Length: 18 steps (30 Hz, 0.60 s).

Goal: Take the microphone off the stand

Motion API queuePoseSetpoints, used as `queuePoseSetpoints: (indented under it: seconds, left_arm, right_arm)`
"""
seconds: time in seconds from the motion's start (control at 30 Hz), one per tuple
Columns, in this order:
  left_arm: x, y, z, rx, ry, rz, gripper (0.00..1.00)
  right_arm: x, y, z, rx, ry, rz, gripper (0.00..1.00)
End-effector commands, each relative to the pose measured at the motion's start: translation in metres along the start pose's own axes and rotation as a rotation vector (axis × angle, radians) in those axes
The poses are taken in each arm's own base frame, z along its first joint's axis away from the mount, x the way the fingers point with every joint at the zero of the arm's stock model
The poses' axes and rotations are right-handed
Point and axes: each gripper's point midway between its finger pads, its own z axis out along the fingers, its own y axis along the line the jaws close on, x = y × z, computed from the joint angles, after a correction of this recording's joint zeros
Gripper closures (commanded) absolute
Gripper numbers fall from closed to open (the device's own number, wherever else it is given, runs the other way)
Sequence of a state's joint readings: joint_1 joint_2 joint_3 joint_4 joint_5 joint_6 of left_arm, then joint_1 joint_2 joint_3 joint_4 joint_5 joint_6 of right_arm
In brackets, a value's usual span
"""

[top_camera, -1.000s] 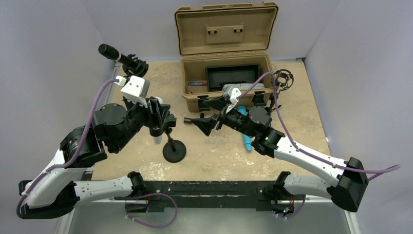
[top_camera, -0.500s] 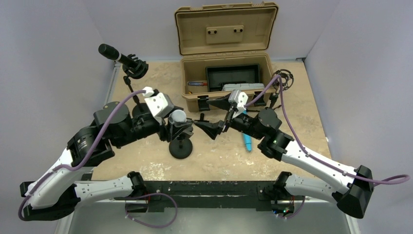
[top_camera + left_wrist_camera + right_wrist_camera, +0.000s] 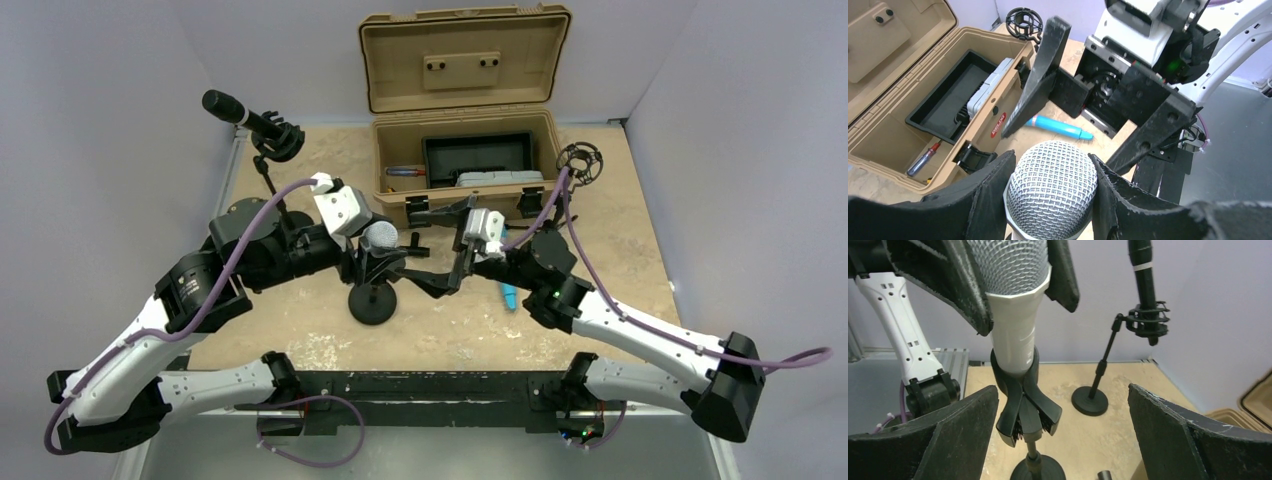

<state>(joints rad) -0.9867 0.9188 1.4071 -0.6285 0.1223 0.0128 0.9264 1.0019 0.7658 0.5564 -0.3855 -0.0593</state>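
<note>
A white microphone with a silver mesh head (image 3: 376,237) stands upright in a black clip (image 3: 1024,405) on a short stand with a round base (image 3: 371,303). My left gripper (image 3: 378,250) is shut on the mesh head (image 3: 1053,190), one finger on each side. From the right wrist view the white body (image 3: 1015,330) still sits in the clip. My right gripper (image 3: 432,252) is wide open just right of the stand, level with the clip, which sits between its fingers (image 3: 1062,390) without touching them.
An open tan case (image 3: 460,205) stands behind, holding a black tray and a screwdriver. A second black microphone on its own stand (image 3: 240,112) is at the back left. A blue pen (image 3: 507,292) lies under my right arm. A black shock mount (image 3: 580,163) stands at the back right.
My left gripper moved right and stayed closed on the microphone's head. My right gripper stayed wide open and came in towards the clip. The stand's base shifted slightly right.
</note>
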Motion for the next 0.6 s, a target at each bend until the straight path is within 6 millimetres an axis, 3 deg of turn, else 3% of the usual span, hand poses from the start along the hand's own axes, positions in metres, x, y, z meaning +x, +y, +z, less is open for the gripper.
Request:
queuePoseSetpoints:
  seconds: [0.0,0.23,0.43,0.57]
  left_arm:
    - [0.002,-0.004,-0.005,0.011,-0.006,-0.046,1.00]
    - [0.006,-0.001,-0.009,-0.006,-0.002,-0.051,1.00]
    - [0.010,-0.001,-0.013,-0.011,-0.010,-0.067,1.00]
    - [0.009,-0.001,-0.015,-0.011,-0.019,-0.073,1.00]
  right_arm:
    - [-0.003,0.014,0.019,-0.078,-0.047,-0.048,0.03]
    - [0.010,0.021,0.032,-0.096,-0.032,-0.016,0.08]
    - [0.013,0.025,0.033,-0.107,-0.040,0.009,0.25]
    - [0.018,0.029,0.035,-0.132,-0.038,0.020,0.24]
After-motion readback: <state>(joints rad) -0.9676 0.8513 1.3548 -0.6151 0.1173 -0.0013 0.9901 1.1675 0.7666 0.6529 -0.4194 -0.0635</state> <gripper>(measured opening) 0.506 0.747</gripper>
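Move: The stand's clip, still gripping the microphone, is some 6 cm to the right hand's left, 2 cm back and 4 cm below. The left hand holds the microphone's head, with the clip about 10 cm beneath, 3 cm back and 1 cm right. From the right hand the stand base is about 10 cm left and 4 cm back, and the loose black clamp 4 cm left and 6 cm ahead, both some 26 cm down. Right hand goes about 4 cm left and down towards the clip, fingers narrowing; left hand draws held microphone left. ##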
